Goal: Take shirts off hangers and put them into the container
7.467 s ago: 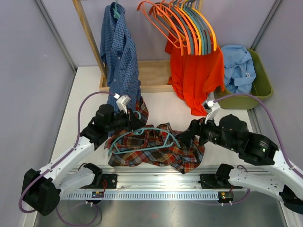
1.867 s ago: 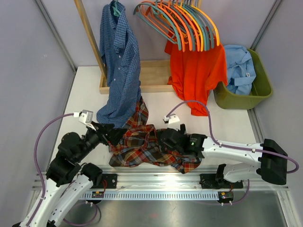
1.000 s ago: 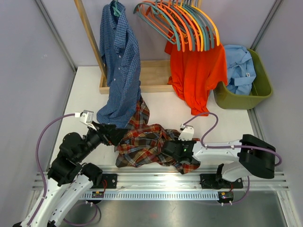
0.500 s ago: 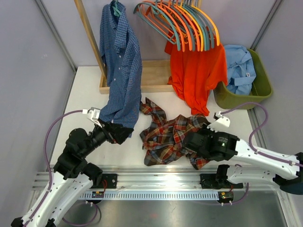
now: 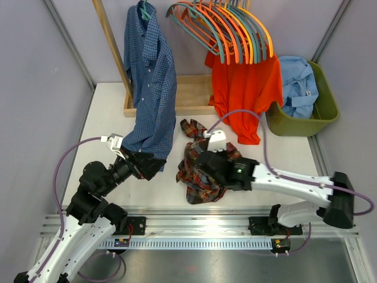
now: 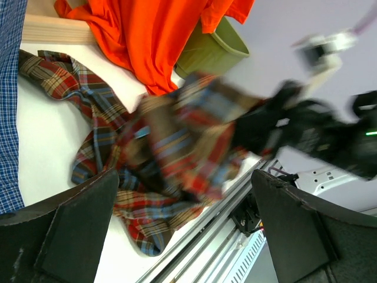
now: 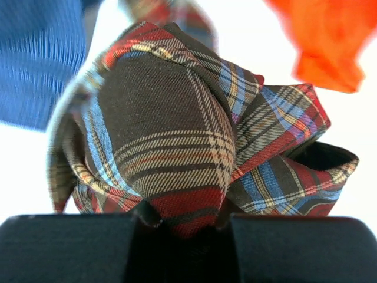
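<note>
The plaid shirt [image 5: 199,180] hangs bunched over the table's middle, partly lifted, one sleeve end [image 5: 192,128] trailing toward the back. My right gripper [image 5: 198,158] is shut on a fold of this plaid shirt [image 7: 177,135], the cloth pinched between the fingers [image 7: 65,247]. To the shirt's left my left gripper [image 5: 148,165] stands open and empty, its fingers [image 6: 76,230] wide apart. It faces the blurred plaid shirt [image 6: 177,147]. A dark blue check shirt [image 5: 150,76] and an orange shirt [image 5: 238,100] hang at the back. Empty hangers [image 5: 230,29] are bunched above. The green container [image 5: 325,112] holds a light blue shirt [image 5: 297,85].
A wooden post [image 5: 112,53] and a flat wooden base frame [image 5: 191,97] stand at the back. The check shirt's hem reaches down close to my left gripper. A metal rail [image 5: 200,230] runs along the near edge. The container [image 6: 215,53] lies to the right of the orange shirt [image 6: 135,35].
My right gripper has closed on the plaid shirt and swung back left and farther from the rail, bunching it. The left gripper has opened and is now almost still.
</note>
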Tool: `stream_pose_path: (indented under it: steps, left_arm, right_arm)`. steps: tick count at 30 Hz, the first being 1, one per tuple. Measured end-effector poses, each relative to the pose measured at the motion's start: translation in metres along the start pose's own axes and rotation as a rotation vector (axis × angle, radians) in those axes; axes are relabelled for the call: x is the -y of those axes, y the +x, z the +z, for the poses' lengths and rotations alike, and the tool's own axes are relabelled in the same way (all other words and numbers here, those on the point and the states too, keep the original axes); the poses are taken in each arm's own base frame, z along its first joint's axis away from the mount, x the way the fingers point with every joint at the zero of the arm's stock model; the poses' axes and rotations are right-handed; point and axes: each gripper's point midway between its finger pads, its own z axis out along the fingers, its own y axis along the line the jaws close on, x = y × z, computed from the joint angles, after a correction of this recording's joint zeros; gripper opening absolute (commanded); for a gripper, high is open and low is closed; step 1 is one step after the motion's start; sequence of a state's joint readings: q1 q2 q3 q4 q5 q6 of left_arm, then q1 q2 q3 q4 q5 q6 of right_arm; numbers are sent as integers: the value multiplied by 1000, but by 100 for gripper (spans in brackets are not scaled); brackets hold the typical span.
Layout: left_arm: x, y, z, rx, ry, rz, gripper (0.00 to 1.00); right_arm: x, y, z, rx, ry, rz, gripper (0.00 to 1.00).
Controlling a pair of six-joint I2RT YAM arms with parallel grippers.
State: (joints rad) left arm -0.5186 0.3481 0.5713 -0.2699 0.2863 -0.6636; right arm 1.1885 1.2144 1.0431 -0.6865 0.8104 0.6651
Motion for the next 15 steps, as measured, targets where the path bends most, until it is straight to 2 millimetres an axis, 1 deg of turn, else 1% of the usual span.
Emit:
stream_pose_path:
  steps: [1, 2, 3, 4, 5, 6, 8, 15]
  left_arm:
    - [1, -1, -1, 5, 4, 2, 99]
    - [2, -1, -2, 9, 6, 4, 99]
    - [2, -2, -3, 12, 7, 5, 99]
    - [2, -1, -5, 12, 7, 5, 99]
    - [2, -1, -6, 13, 5, 7, 99]
    - [2, -1, -7, 13, 4, 9, 99]
    - [1, 0, -9, 13, 0, 12, 99]
    - [0, 2, -11, 10, -5, 21, 99]
  right_arm:
    - [-12, 9, 10, -30, -15, -40, 0]
    - [-23, 19, 19, -62, -27, -74, 5]
    - [-31, 29, 28, -93, -35, -100, 55]
    - [-37, 39, 36, -122, -36, -116, 75]
    - [-38, 46, 43, -145, -28, -129, 95]
    - [-38, 54, 50, -173, -16, -137, 99]
    - [-32, 66, 62, -218, 22, -149, 99]
    - [7, 94, 96, -344, 199, -102, 99]
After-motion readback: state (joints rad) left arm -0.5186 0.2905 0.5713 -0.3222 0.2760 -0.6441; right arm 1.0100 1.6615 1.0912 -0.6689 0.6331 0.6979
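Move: The right hand holds bunched plaid shirt cloth about 17 cm above the table spot it is lowered to, more or less straight beneath. From that hand, the middle of the hanging blue checked shirt is roughly 20 cm ahead and 21 cm left; the orange shirt's is some 21 cm ahead and 12 cm right; the container is about 25 cm ahead and 34 cm right. From the left hand the spot is about 4 cm ahead, 18 cm right and 24 cm down. Still gripping the bunched plaid shirt, the right hand drops towards the table, finishing the swing about 4 cm to the left and then curling back right by as much as it keeps sinking, some 13 cm down in all, with a slight reach forward. Early in the descent the fingers open from nearly shut to fully wide and let go of the cloth, while the wrist tips the fingertips about 20 degrees farther down and rolls the hand's left side lower, leaving the open jaws low over the shirt. ##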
